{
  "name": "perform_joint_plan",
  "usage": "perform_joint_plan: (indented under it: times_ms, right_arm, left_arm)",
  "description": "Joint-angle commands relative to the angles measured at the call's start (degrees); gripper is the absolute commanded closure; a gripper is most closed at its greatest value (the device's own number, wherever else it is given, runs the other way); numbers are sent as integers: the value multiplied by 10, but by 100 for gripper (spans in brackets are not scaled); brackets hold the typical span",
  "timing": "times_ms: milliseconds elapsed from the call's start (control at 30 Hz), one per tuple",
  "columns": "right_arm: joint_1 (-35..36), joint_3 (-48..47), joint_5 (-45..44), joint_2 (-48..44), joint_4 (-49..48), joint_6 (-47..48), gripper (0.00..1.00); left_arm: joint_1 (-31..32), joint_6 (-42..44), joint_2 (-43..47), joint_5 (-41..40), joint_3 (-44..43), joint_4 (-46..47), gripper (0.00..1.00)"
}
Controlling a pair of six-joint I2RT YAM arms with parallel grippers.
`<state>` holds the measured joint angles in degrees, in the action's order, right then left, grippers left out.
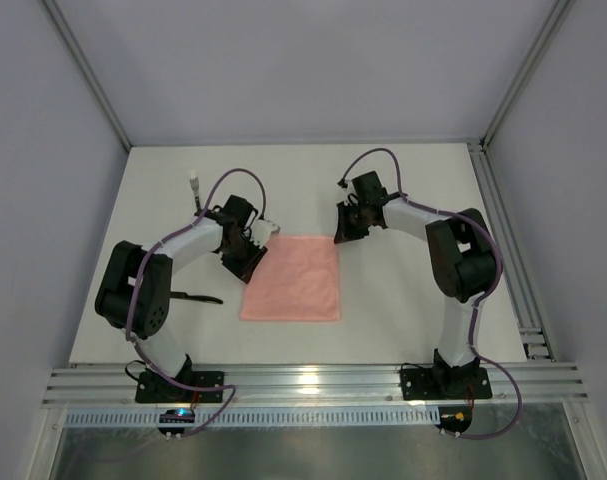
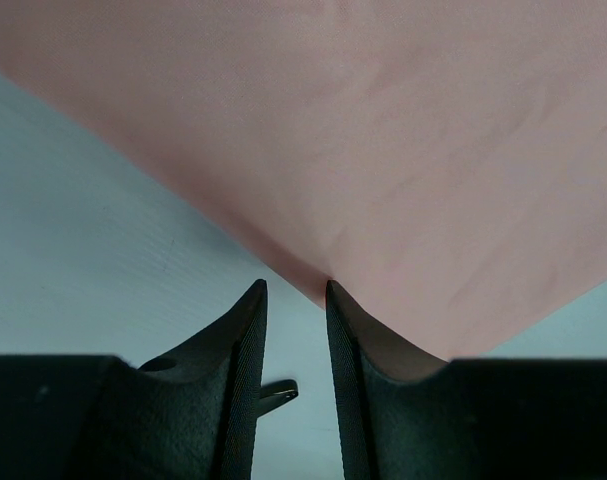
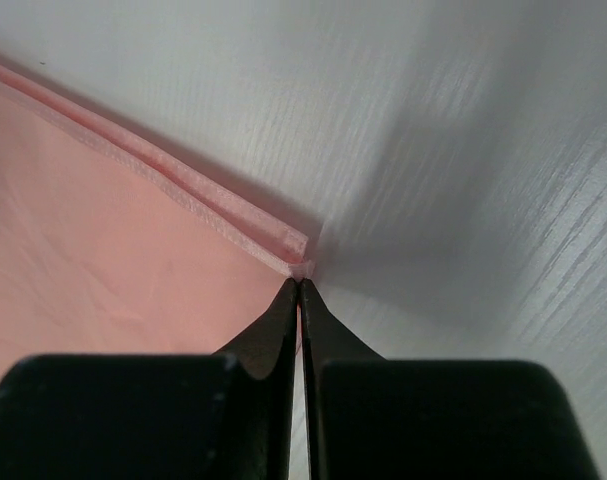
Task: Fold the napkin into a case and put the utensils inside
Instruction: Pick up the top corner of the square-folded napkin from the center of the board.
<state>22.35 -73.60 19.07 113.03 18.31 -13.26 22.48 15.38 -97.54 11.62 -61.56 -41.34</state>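
The salmon-pink napkin (image 1: 291, 278) (image 2: 383, 150) (image 3: 103, 250) lies flat and square mid-table. My left gripper (image 1: 245, 268) (image 2: 295, 290) stands open at the napkin's left edge, which reaches just to its fingertips. At the far right corner my right gripper (image 1: 340, 238) (image 3: 299, 282) is shut on the napkin, and the edge beside it is slightly raised. A slim black utensil (image 1: 201, 297) lies on the table left of the napkin, beside the left arm. No case is in view.
A small white object (image 1: 195, 183) lies at the back left of the table. Aluminium rails (image 1: 508, 250) run along the right side and the near edge. A small dark tip (image 2: 280, 392) shows low between the left fingers.
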Motion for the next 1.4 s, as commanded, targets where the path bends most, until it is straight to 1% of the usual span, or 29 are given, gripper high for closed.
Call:
perform_joint_plan:
  times_ms: [0,133,400,533,600,667,800,1000,1100,1233,1267,1367]
  right_arm:
    - [1,-1,-1,-47,-7,3,96]
    - [5,-5,-13,-64,6,12,96]
    - [14,-8,-14,-65,18,17,96]
    - [21,-7,-6,-56,14,14,89]
    - [23,-6,0,-51,10,10,88]
    - [27,-2,5,-47,1,7,83]
    - [29,-4,14,-33,-9,0,81]
    - [29,-3,18,-29,-18,-3,72]
    - [28,-5,30,-27,-24,-6,72]
    - [28,-5,6,-20,-21,-6,71]
    - [28,-5,-24,-21,-17,-6,69]
    - [23,-25,-69,-12,19,6,67]
  left_arm:
    - [-2,0,2,2,1,13,67]
    - [-2,0,3,1,-2,12,67]
    - [-2,0,6,-2,-2,11,67]
    - [-2,1,6,-5,-3,10,67]
    - [-2,0,6,-5,-4,11,67]
    - [-2,1,5,-5,-5,11,68]
    - [-2,4,3,-6,-4,12,67]
    - [-2,6,2,-7,-5,11,67]
    - [-2,6,-1,-7,-4,13,67]
    - [-2,6,-2,-11,-4,12,67]
    - [-2,7,-1,-11,-4,12,67]
    - [-2,7,0,-12,-1,10,67]
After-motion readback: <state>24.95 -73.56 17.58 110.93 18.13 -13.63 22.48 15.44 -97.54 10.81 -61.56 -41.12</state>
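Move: Right at the right hand's shut fingertips lies the napkin's top-right corner, level with them sideways, hardly 1 cm ahead and 1 cm below. From this hand the napkin's middle is about 10 cm back and 10 cm left, its bottom-right corner some 20 cm straight back, the black utensil roughly 30 cm left and 14 cm back. From the left hand, the same top-right corner lies about 12 cm ahead and 20 cm right. Rising nearly 3 cm with its fingers shut, the right hand comes up off the napkin's top-right corner without keeping it. It then shifts about 2 cm left and 1 cm back, in over the napkin, opening its fingers to about a third, and sinks about 1 cm. The left hand stays put at the napkin's left edge, fingers part open. ##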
